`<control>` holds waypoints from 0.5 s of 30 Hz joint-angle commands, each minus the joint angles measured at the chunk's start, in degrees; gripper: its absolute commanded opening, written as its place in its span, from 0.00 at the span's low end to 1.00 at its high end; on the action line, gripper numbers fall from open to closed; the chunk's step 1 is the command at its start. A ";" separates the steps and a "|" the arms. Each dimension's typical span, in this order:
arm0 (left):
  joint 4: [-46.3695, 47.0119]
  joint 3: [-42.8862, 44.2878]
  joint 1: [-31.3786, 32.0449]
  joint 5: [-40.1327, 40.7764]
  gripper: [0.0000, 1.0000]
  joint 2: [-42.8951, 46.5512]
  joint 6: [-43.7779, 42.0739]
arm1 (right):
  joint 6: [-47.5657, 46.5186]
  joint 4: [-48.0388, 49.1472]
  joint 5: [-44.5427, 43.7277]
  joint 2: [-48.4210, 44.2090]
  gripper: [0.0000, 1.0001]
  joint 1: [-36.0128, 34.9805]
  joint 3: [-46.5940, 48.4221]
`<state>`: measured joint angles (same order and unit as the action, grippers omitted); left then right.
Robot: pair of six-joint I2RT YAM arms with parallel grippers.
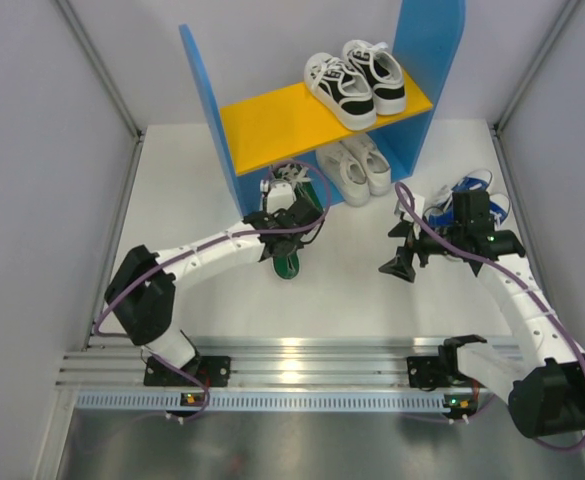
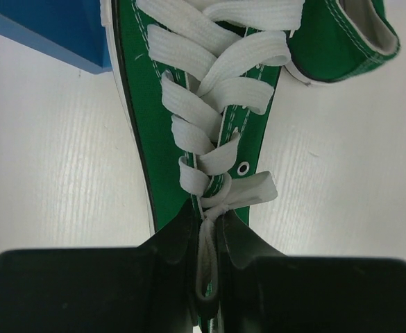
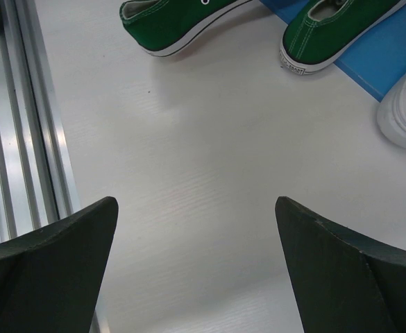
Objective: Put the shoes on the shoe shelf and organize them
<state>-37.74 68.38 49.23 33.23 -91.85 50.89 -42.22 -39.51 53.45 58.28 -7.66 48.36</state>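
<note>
My left gripper (image 1: 286,228) is shut on a green shoe (image 1: 287,262) in front of the shoe shelf (image 1: 302,115). In the left wrist view its jaws pinch the lace loop and tongue of that green shoe (image 2: 209,125), at the left gripper (image 2: 213,239). The second green shoe (image 2: 348,41) lies just beyond, on the shelf's blue bottom board. A white pair (image 1: 357,170) sits under the orange board. The blue shoes (image 1: 472,192) lie at the right, partly hidden by my right arm. My right gripper (image 1: 402,258) is open over bare table, with nothing at the right gripper (image 3: 196,222).
A black-and-white pair (image 1: 357,80) rests on the orange board. The right wrist view shows both green shoes (image 3: 175,24), the blue bottom board, a white shoe (image 3: 404,111) and the metal rail (image 3: 22,139) at the near edge. Grey walls enclose the table.
</note>
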 commanded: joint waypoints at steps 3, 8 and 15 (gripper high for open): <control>6.09 3.16 -3.00 6.84 0.00 0.80 2.18 | -0.32 2.24 1.22 -0.98 0.96 1.16 -0.19; 8.64 3.69 -5.90 5.62 0.00 -0.34 2.98 | -0.41 2.24 1.22 -0.80 0.96 1.07 -0.28; 8.73 9.57 -9.24 4.38 0.00 -6.31 3.51 | -0.50 2.24 1.04 -1.06 0.96 1.16 -0.37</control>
<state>-34.57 73.47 41.58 35.68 -97.32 53.98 -42.22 -39.35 53.21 58.26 -7.57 48.31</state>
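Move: The left hand already holds the second green shoe by its laces; the free slot on the lower shelf lies about 10 cm ahead, 6 cm left and some 8 cm below. The shelved green shoe is roughly 11 cm ahead and 2 cm right, the white pair 16 cm ahead and 15 cm right, both about 7 cm lower; the left side panel's front foot is 3 cm ahead, 9 cm left and 9 cm lower. From the right hand the slot lies about 14 cm ahead, 27 cm left and 15 cm below. The left hand keeps its pinch on the laces and carries the green shoe about 6 cm forward into the mouth of the lower shelf, drifting some 2 cm left during the first part, at an almost constant height. As it goes, the wrist turns roughly 10 degrees counter-clockwise, bringing the shoe towards the gap between the left side panel and the green shoe already shelved. ##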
